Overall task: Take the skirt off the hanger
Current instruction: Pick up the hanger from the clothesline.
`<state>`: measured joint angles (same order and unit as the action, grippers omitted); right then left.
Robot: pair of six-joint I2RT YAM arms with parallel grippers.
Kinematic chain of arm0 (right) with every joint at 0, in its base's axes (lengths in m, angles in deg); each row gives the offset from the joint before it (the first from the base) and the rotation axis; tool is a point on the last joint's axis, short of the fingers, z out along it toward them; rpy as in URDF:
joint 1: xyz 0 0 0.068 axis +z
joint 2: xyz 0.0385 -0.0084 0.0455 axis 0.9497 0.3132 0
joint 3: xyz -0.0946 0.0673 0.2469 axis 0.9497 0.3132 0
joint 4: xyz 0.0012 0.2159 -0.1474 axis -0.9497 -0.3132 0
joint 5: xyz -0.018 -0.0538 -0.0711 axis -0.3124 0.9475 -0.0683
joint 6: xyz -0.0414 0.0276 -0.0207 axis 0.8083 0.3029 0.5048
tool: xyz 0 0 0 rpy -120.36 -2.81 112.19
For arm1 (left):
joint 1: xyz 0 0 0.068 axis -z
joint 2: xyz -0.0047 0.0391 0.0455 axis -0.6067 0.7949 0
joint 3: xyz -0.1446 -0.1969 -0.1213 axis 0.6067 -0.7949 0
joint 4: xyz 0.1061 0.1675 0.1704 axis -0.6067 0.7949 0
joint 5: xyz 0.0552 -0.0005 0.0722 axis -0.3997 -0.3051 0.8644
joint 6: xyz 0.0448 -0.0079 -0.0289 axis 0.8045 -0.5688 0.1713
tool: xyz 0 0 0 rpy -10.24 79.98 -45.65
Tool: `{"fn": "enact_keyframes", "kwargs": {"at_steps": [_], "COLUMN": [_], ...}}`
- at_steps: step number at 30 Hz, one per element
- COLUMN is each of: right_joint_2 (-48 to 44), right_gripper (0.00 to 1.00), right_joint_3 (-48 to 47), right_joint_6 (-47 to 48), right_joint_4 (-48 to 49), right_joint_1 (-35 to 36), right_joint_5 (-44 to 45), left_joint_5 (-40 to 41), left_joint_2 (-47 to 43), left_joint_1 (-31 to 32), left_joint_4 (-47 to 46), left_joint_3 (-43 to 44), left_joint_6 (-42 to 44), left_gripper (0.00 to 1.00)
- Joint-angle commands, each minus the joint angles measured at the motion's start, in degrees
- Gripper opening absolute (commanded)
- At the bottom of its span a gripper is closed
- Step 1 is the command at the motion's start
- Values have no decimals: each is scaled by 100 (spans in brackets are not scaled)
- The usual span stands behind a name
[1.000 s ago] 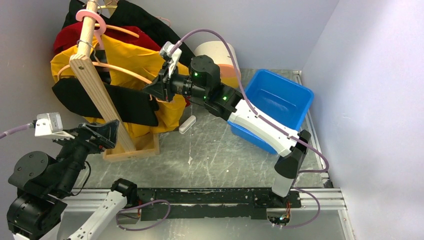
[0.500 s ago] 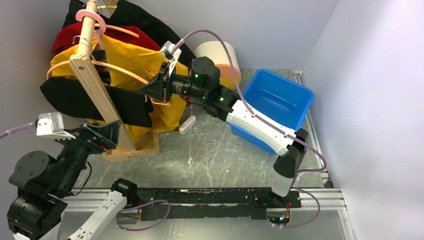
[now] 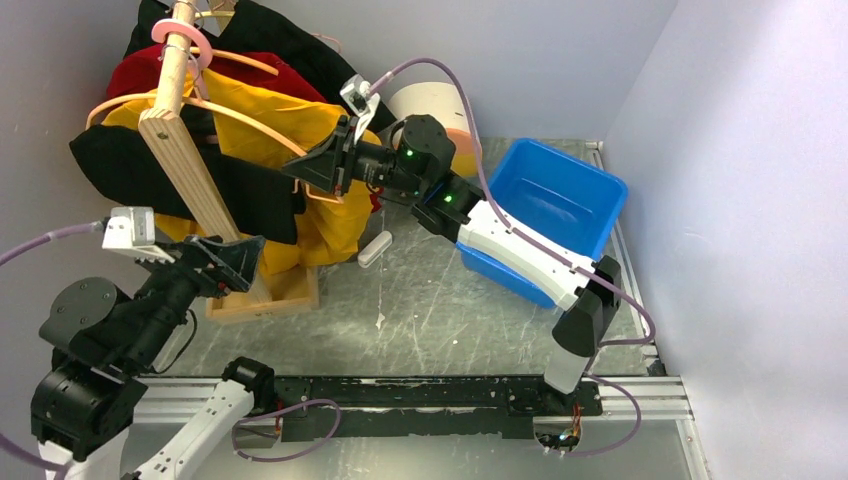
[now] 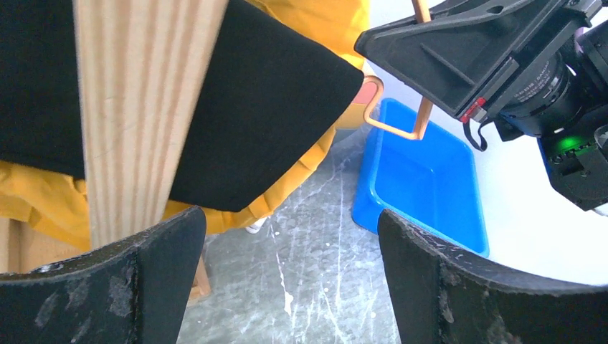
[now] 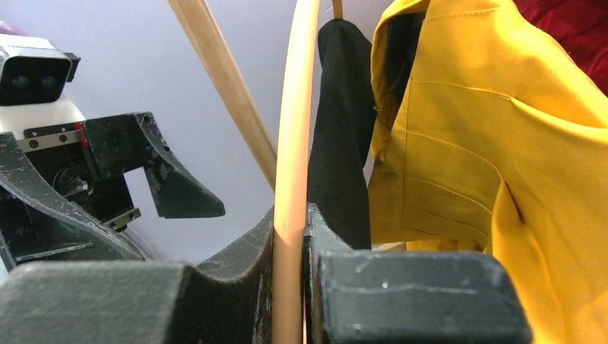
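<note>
A black skirt (image 3: 180,175) (image 4: 251,107) (image 5: 340,143) hangs on a peach plastic hanger (image 3: 250,122) (image 5: 294,143) at the wooden rack (image 3: 195,170). My right gripper (image 3: 325,165) (image 5: 290,244) is shut on the hanger's right end, its jaws pressed on the thin bar. In the left wrist view that bent hanger end (image 4: 394,129) sticks out below the right gripper's fingers (image 4: 459,50). My left gripper (image 3: 235,262) (image 4: 290,279) stands open and holds nothing, high beside the rack's post (image 4: 136,107), level with the skirt.
A yellow garment (image 3: 300,120) (image 5: 466,143), a red one (image 3: 250,70) and a black one hang behind on the same rack. A blue bin (image 3: 560,200) (image 4: 423,186) sits at the right. A white roll (image 3: 430,100) stands at the back and a small white object (image 3: 375,248) lies on the table.
My right gripper has tightened on the hanger and turned it, swinging the black skirt left along the rack. The left arm has moved right toward the rack's post.
</note>
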<state>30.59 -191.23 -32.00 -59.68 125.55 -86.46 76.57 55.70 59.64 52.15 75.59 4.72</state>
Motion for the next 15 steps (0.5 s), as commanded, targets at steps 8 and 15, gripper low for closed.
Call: {"fn": "enact_keyframes", "kwargs": {"at_steps": [8,15], "right_joint_2": [-1070,-1928], "right_gripper": [0,0], "right_joint_3": [839,1818], "right_joint_6": [14,309], "right_joint_4": [560,64], "right_joint_1": [-391,-541], "right_joint_5": [-355,-384], "left_joint_5": [-1704,-2903], "left_joint_2": [733,1252], "left_joint_1": [37,38], "left_joint_4": [-715,-1082], "left_joint_3": [561,1033], "left_joint_6": [576,825], "left_gripper": [93,93]}}
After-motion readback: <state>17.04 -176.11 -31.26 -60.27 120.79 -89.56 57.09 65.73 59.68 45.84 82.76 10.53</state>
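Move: The right hand already grips the hanger near its right end. From there the black skirt's middle lies about 15 cm to the left, 2 cm back and 7 cm lower, the clothesline's near end some 17 cm left, 4 cm ahead and 6 cm higher, and the yellow garment roughly 8 cm ahead, 2 cm left and 8 cm lower. From the open left hand the skirt's middle is about 10 cm ahead, 9 cm left and 2 cm lower; the wooden post's middle stands closer, about 6 cm ahead, 5 cm left and 8 cm lower. Keeping its pinch on the hanger, the right hand gathers speed and draws it about 6.5 cm to the right, away from the clothesline, almost level and with next to no turn of the wrist. The left hand, wide open and empty, goes the same way past the near side of the wooden post, some 6 cm right and then also up about 4.5 cm, swinging its fingers roughly 20 degrees clockwise towards the right hand's side. ##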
